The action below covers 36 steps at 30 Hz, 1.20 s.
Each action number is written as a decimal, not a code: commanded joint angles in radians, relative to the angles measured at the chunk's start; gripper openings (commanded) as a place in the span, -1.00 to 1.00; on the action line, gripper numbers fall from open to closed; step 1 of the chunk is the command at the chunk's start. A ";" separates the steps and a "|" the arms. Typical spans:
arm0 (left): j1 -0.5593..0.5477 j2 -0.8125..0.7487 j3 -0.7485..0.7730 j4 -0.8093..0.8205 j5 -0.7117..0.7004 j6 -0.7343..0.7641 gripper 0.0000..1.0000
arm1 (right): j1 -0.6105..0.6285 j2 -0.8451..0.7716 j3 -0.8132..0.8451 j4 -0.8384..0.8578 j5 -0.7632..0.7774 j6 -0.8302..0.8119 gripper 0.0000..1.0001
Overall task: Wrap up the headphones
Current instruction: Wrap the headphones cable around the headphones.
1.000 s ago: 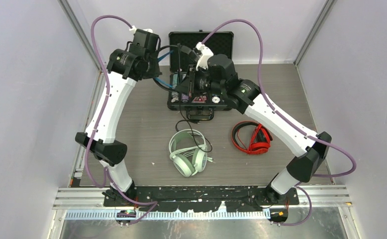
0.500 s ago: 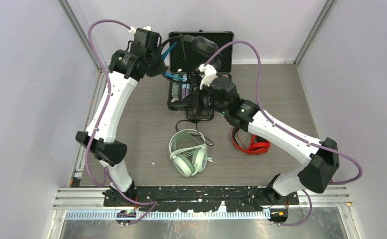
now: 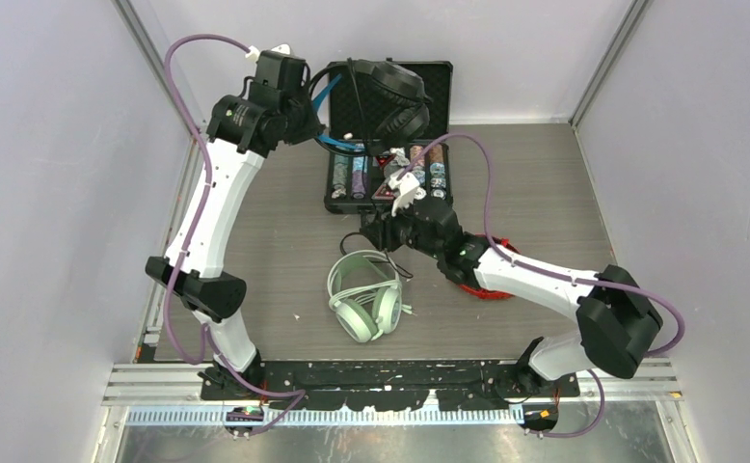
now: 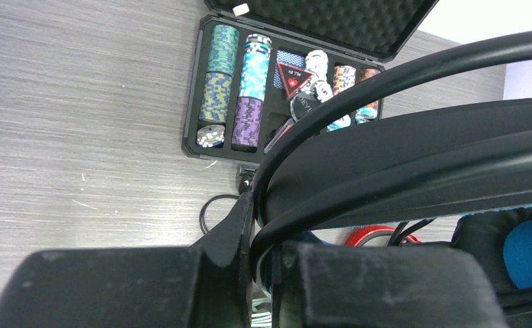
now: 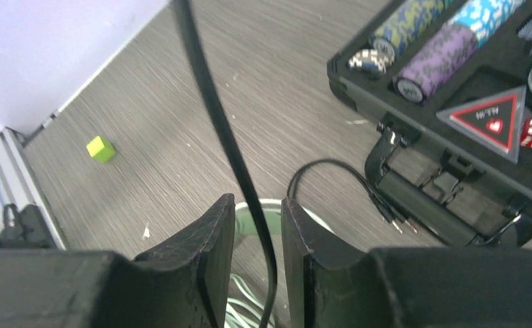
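Observation:
My left gripper [image 3: 311, 108] is raised beside the open case and shut on the headband of the black headphones [image 3: 392, 95], which hang in the air over the case lid. In the left wrist view the black band [image 4: 420, 164] and a blue ear lining [image 4: 531, 253] fill the right side, with the left gripper [image 4: 263, 225] clamped on the band. My right gripper [image 3: 371, 231] is low over the table and open, and the black cable [image 5: 215, 116] runs loose between its fingertips [image 5: 258, 205]. The mint headphones [image 3: 361, 294] lie just below it. The right arm partly covers the red headphones [image 3: 485, 289].
An open black case [image 3: 347, 204] of poker chips sits at the back middle, its front latch toward the right gripper. The black cable's plug end [image 5: 393, 220] lies on the table by the case. A small green cube [image 5: 100, 148] rests near the left wall.
The right arm pulled back from the case and dropped low by the mint headphones, its jaws parting. The left arm kept the black headphones up over the case lid.

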 commanded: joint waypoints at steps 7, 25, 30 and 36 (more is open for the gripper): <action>0.010 -0.068 0.096 0.086 0.013 -0.023 -1.00 | 0.007 -0.002 -0.243 0.273 0.041 0.020 -0.28; 0.109 -0.130 0.083 0.132 0.264 -0.055 -1.00 | -0.005 -0.057 -0.402 0.343 0.140 0.029 -0.99; 0.136 -0.188 0.001 0.243 0.412 -0.127 -1.00 | -0.023 -0.039 -0.362 0.319 0.132 0.007 -0.99; 0.155 -0.210 -0.027 0.342 0.565 -0.194 -1.00 | -0.072 -0.005 -0.333 0.328 0.116 0.042 -0.99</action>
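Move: The black headphones' cable already passes between my parted right fingers. Its slack tail lies on the table about 20 cm below, some 5 cm back and 2 cm right. From this hand, the white headphones are about 15 cm back, straight in line sideways and 18 cm down; the poker case is 12 cm ahead, 5 cm right and 18 cm down. My left hand keeps the black headphones by the headband, with the cable at my right fingers about 14 cm back, 10 cm right and 15 cm below it. I run my right hand down the cable about 12 cm, drifting right and back towards the table beside the white headphones, then shut my parted fingers on the cable and ease back up and forward some 3 cm. My left hand keeps its grip on the headband and lifts about 8 cm, mostly late, finally drawing back a little and rolling its left side down about 20 degrees. ##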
